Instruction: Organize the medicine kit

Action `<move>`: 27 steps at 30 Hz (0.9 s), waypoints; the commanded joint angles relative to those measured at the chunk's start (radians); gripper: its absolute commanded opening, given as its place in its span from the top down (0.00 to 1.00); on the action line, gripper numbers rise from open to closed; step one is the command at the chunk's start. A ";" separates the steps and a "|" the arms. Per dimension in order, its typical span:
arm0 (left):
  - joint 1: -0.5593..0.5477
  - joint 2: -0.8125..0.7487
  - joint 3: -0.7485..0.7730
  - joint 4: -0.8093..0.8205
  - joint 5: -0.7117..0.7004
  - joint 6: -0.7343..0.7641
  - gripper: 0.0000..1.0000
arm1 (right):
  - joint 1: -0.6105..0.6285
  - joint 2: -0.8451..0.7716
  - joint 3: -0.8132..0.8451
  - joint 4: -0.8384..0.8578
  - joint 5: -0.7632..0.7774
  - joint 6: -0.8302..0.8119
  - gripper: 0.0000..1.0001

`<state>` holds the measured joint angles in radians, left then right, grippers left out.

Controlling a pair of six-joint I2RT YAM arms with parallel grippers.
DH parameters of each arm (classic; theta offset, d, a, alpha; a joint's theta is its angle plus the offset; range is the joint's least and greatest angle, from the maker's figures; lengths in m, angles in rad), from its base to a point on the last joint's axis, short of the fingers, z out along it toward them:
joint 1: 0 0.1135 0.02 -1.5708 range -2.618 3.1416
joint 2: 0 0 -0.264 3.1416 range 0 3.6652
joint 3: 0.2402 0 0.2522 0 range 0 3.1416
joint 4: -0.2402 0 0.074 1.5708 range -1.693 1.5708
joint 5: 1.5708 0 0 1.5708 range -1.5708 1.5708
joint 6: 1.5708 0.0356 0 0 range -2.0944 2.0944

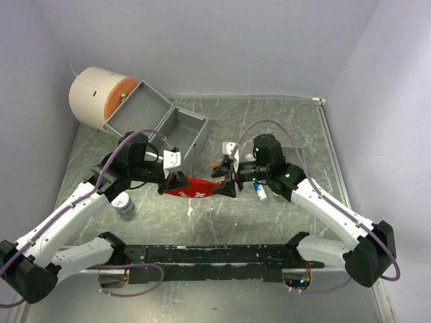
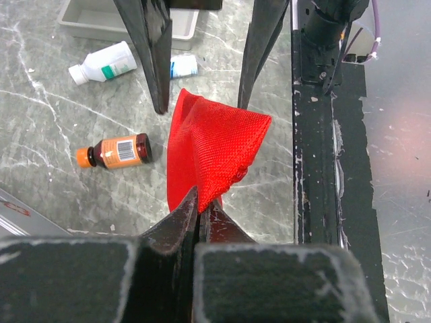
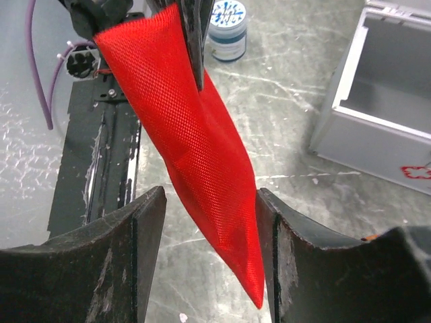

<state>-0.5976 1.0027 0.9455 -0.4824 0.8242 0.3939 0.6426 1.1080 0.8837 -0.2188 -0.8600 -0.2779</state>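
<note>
The red pouch [image 1: 195, 188] hangs stretched between both arms above the table. My left gripper [image 1: 175, 182] is shut on its left end; in the left wrist view the jaws [image 2: 201, 203] pinch the fabric edge of the pouch [image 2: 212, 145]. My right gripper [image 1: 225, 183] is open around the other end. In the right wrist view the pouch's tapered tip [image 3: 202, 155] sits between the fingers [image 3: 145, 229], lying against the right one with a gap on the left. The grey metal case [image 1: 165, 121] stands open behind them.
A white drum with an orange face [image 1: 101, 97] lies at the back left. A jar with a blue-printed white lid stands by the left arm. A white bottle [image 2: 104, 65] and an amber bottle [image 2: 114, 151] lie under the right arm. The black base rail [image 1: 215, 254] runs along the near edge.
</note>
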 commanded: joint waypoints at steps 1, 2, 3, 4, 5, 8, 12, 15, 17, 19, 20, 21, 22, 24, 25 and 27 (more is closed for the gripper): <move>-0.004 0.004 0.048 0.004 0.066 0.020 0.93 | 0.019 0.036 -0.029 0.002 -0.023 -0.001 0.47; -0.004 0.002 0.047 0.009 0.068 0.013 0.93 | 0.023 0.043 -0.027 0.003 -0.023 0.001 0.49; -0.004 0.000 0.047 0.014 0.068 0.006 0.92 | 0.028 0.050 -0.025 0.004 -0.023 0.002 0.51; -0.004 0.000 0.046 0.021 0.067 -0.010 0.93 | 0.034 0.055 -0.025 0.009 -0.023 0.006 0.53; -0.004 0.002 0.045 0.031 0.059 -0.032 0.93 | 0.037 0.060 -0.025 0.009 -0.022 0.004 0.55; -0.004 0.013 0.050 0.041 0.043 -0.053 0.90 | 0.039 0.066 -0.032 0.011 -0.026 -0.001 0.70; -0.004 0.001 0.041 0.088 -0.044 -0.119 0.60 | 0.042 0.046 -0.040 0.025 -0.027 0.034 0.94; -0.003 -0.040 0.025 0.166 -0.291 -0.243 0.02 | 0.042 0.006 -0.077 0.086 -0.005 0.123 1.00; -0.004 -0.067 0.019 0.182 -0.447 -0.275 0.02 | 0.042 -0.025 -0.113 0.141 0.024 0.199 1.00; -0.004 -0.101 0.014 0.207 -0.580 -0.307 0.02 | 0.042 -0.052 -0.149 0.202 0.085 0.300 1.00; -0.004 -0.118 0.011 0.220 -0.634 -0.324 0.02 | 0.042 -0.062 -0.164 0.232 0.126 0.356 1.00; -0.003 -0.136 0.008 0.236 -0.678 -0.339 0.02 | 0.042 -0.065 -0.173 0.252 0.172 0.411 1.00; -0.003 -0.153 0.006 0.248 -0.722 -0.351 0.02 | 0.042 -0.063 -0.171 0.258 0.230 0.467 1.00; -0.004 -0.185 0.009 0.265 -0.825 -0.400 0.02 | 0.042 -0.050 -0.148 0.252 0.359 0.584 1.00; -0.004 -0.196 0.015 0.268 -0.895 -0.437 0.02 | 0.042 -0.036 -0.132 0.245 0.407 0.631 1.00; -0.004 -0.201 0.053 0.233 -1.094 -0.550 0.02 | 0.041 -0.022 -0.102 0.244 0.481 0.722 1.00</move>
<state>-0.5976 0.8249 0.9546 -0.2829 0.1200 0.0357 0.6827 1.0679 0.7212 -0.0395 -0.6064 0.1780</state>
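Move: The red pouch is held by the left fingers at one end; its middle lies about 8 cm to their right, 1 cm back and 2 cm lower. Its free end sits between the open right fingers, its middle about 9 cm left of them and 1 cm back, level with them. The orange-brown bottle lies some 10 cm ahead of the right hand and 18 cm below. The open grey case is about 22 cm ahead of the left hand, 14 cm lower. Right hand sinks about 3 cm and pinches the pouch's free end; left lets go, withdrawing forward, up and left. ##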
